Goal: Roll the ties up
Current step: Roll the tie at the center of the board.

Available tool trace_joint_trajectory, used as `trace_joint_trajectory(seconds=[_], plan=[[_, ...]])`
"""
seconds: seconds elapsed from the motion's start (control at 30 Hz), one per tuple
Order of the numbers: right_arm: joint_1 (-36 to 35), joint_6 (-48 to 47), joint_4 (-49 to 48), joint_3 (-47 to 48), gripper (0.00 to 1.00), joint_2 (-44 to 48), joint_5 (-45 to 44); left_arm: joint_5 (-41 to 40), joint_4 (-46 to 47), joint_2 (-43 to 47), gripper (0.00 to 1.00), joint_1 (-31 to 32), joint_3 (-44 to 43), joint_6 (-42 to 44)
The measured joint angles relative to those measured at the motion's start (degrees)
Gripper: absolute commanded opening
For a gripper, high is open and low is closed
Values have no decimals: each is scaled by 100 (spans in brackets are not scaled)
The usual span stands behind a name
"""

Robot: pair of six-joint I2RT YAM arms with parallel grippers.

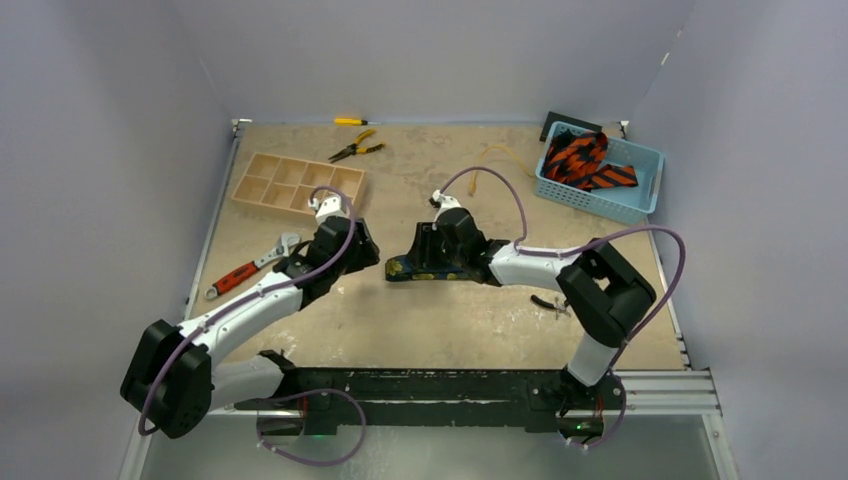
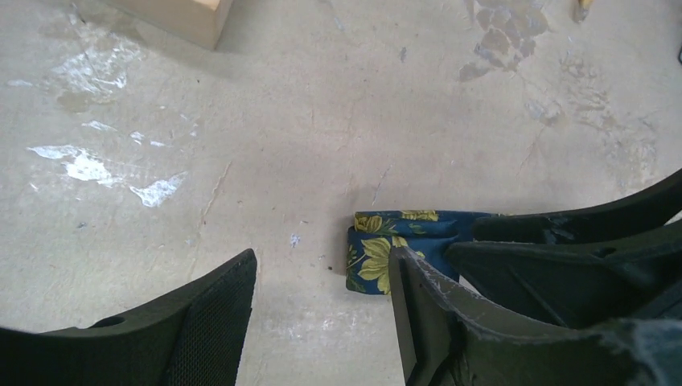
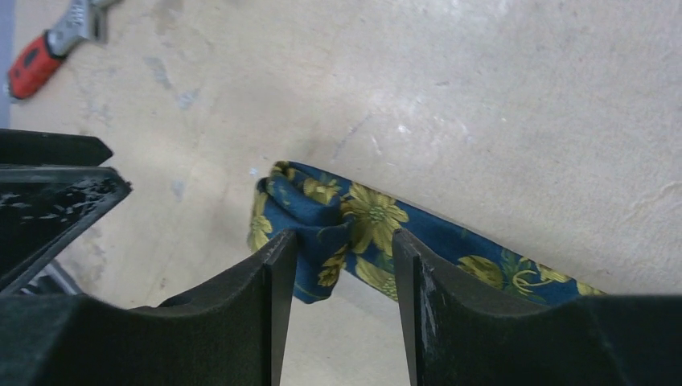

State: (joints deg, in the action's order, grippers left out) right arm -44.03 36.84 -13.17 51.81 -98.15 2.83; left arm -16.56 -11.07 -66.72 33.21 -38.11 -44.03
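Observation:
A dark navy tie (image 1: 405,268) with yellow flowers lies across the middle of the table. Its folded end (image 3: 322,211) is bunched between the fingertips of my right gripper (image 3: 342,249), which presses on it with the jaws about half apart. The rest of the tie (image 3: 482,269) runs off behind the right finger. My left gripper (image 2: 322,265) is open over bare table just left of that folded end (image 2: 378,249), with nothing between its fingers. In the top view the left gripper (image 1: 362,250) and right gripper (image 1: 425,262) face each other. Orange-red, black-striped ties (image 1: 585,160) lie in a basket.
The blue basket (image 1: 640,195) stands at the back right beside a thin yellow cord (image 1: 500,155). A wooden compartment tray (image 1: 298,185) is at the back left, with yellow pliers (image 1: 355,150) and a screwdriver (image 1: 350,121) behind it. A red-handled wrench (image 1: 245,270) lies at the left.

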Motion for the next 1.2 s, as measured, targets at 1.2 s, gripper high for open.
trace_joint_trajectory(seconds=[1.2], plan=[[138, 28, -380, -385, 31, -378, -9, 3180, 3034, -1633, 61, -763, 1038, -356]])
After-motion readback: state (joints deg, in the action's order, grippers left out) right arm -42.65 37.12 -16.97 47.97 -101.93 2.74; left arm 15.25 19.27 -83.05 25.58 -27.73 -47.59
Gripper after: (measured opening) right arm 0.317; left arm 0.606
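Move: The rolled end of the tie lies about 7 cm to the right of my left hand, roughly level with it and some 8 cm below. The wooden tray stands about 17 cm ahead and 17 cm left of my left hand; the red-handled wrench is some 26 cm to its left, level with it. My right fingers are already over the roll's right edge, the roll's middle being about 3 cm to the left, level fore and aft, and 5 cm below. With my right hand I sink about 4 cm, drifting slightly right, and close my half-open fingers partway to pinch the roll's right edge. Meanwhile I bring my left hand, fingers kept open, some 5 cm right and 6 cm down towards the roll's left side, dropping its left side about 20 degrees and swinging clockwise. ##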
